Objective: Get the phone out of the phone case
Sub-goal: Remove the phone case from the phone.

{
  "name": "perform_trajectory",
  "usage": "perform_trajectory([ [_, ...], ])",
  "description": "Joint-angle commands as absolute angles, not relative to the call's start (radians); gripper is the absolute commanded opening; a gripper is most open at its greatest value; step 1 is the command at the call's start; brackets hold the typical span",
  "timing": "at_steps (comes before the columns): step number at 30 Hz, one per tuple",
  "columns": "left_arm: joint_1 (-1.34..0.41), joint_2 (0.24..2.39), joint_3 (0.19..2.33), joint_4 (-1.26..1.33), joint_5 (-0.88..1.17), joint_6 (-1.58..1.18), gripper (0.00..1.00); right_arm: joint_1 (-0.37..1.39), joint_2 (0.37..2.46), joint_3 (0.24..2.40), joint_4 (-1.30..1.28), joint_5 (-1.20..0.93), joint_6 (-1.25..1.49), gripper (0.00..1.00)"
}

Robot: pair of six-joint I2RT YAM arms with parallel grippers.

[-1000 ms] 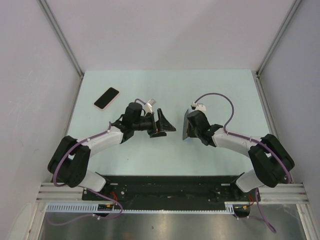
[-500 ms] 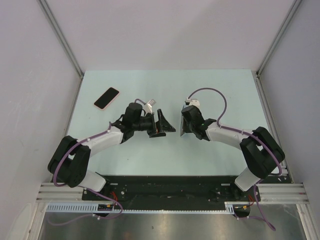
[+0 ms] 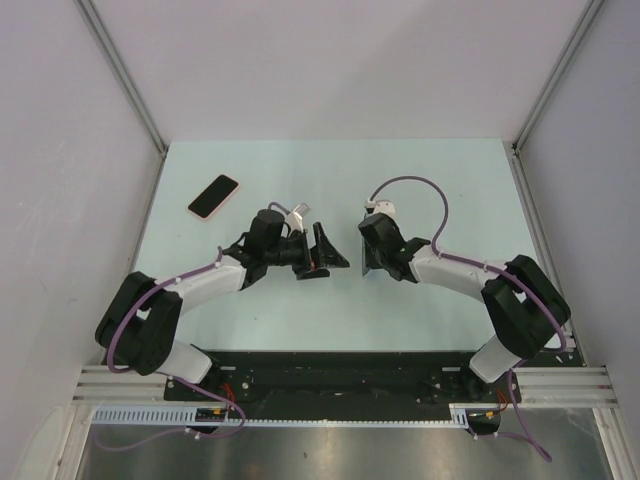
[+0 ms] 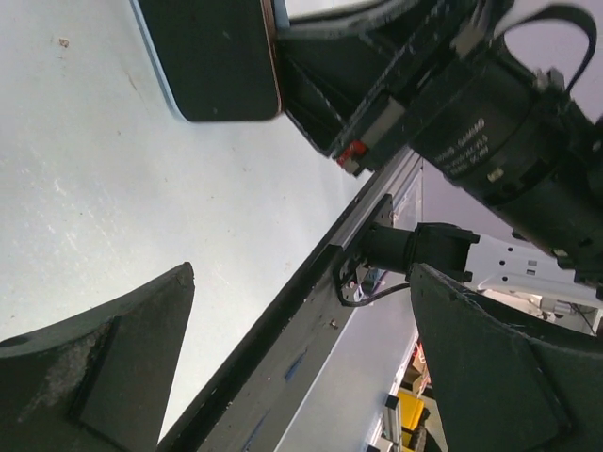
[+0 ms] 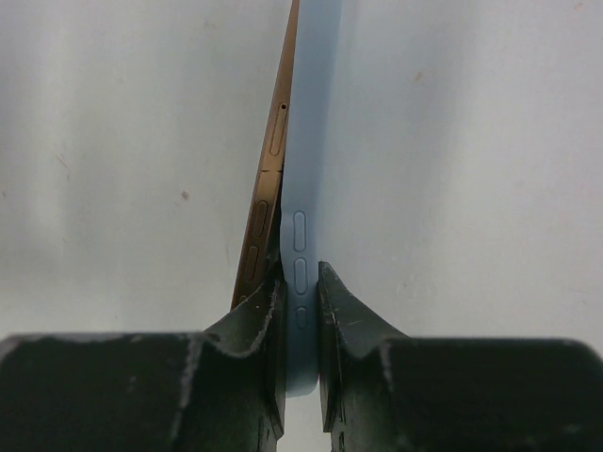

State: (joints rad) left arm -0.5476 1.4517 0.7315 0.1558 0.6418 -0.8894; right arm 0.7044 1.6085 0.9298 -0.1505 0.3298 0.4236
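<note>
My right gripper [image 5: 301, 273] is shut on the lower end of a light blue phone case [image 5: 300, 226], held on edge above the table. The bronze-edged phone [image 5: 270, 160] leans away from the case on its left side, its lower end behind my left finger. From above, the case [image 3: 366, 264] hangs at table centre in the right gripper [image 3: 372, 254]. My left gripper [image 3: 335, 250] is open just to its left, holding nothing. In the left wrist view the phone's dark screen [image 4: 217, 56] lies beyond the open left gripper [image 4: 301, 273].
A second phone in a pink case [image 3: 213, 196] lies flat at the back left of the pale green table [image 3: 440, 190]. White walls and metal rails [image 3: 130, 90] close in the sides and back. The arm bases sit on the black bar [image 3: 340, 372] at the near edge.
The right gripper has carried the case and phone leftward, closer to the left gripper. The left gripper has stayed open, shifting only slightly.
</note>
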Motion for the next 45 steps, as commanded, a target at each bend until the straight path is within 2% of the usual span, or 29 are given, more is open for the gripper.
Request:
perform_trajectory([
  [1, -0.543, 1.450, 0.735, 0.199, 0.649, -0.917, 1.00, 0.759, 1.534, 0.948, -0.339, 0.400, 0.356, 0.00],
  [10, -0.591, 1.577, 0.715, 0.344, 0.675, -1.035, 0.99, 0.870, 1.508, 0.965, -0.521, 0.565, 0.359, 0.00],
  [19, -0.615, 1.686, 0.718, 0.462, 0.677, -1.062, 1.00, 0.900, 1.618, 0.945, -0.347, 0.341, 0.351, 0.00],
  [29, -0.620, 1.836, 0.759, 0.604, 0.716, -1.091, 1.00, 0.887, 1.654, 0.910, -0.288, 0.239, 0.367, 0.00],
  [34, -0.623, 1.865, 0.788, 0.618, 0.716, -1.095, 0.95, 0.871, 1.637, 0.885, -0.279, 0.215, 0.377, 0.00],
  [41, -0.637, 1.867, 0.805, 0.580, 0.677, -1.071, 0.83, 0.864, 1.615, 0.871, -0.281, 0.195, 0.373, 0.00],
  [45, -0.647, 1.846, 0.874, 0.376, 0.602, -0.979, 0.77, 0.865, 1.608, 0.873, -0.282, 0.187, 0.367, 0.00],
])
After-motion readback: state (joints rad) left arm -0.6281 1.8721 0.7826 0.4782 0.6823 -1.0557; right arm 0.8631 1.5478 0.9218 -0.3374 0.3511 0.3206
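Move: The phone sits tilted part-way out of its case, standing on edge. Its middle is about 11 cm ahead of the left hand, 7 cm to its right and 10 cm below; the case's is the same way, about 8 cm to the right, pinched by the right gripper some 6 cm ahead, 8 cm right and 7 cm below. From the right hand the phone and case middles lie roughly 6 cm ahead and 3 cm below, the phone 1 cm left, and the left gripper 6 cm back, 8 cm left, 7 cm above. Keeping its pinch on the case's near corner, the right hand first draws case and phone back about 6 cm with its left side rolling down, then stays nearly in place, turning counter-clockwise and easing part of that roll out. The open left hand sinks some 8 cm and goes about 5 cm right towards the phone's free near end, rolling slightly, then creeps on rightward while its fingers begin to close around that end, no firm grip yet. ##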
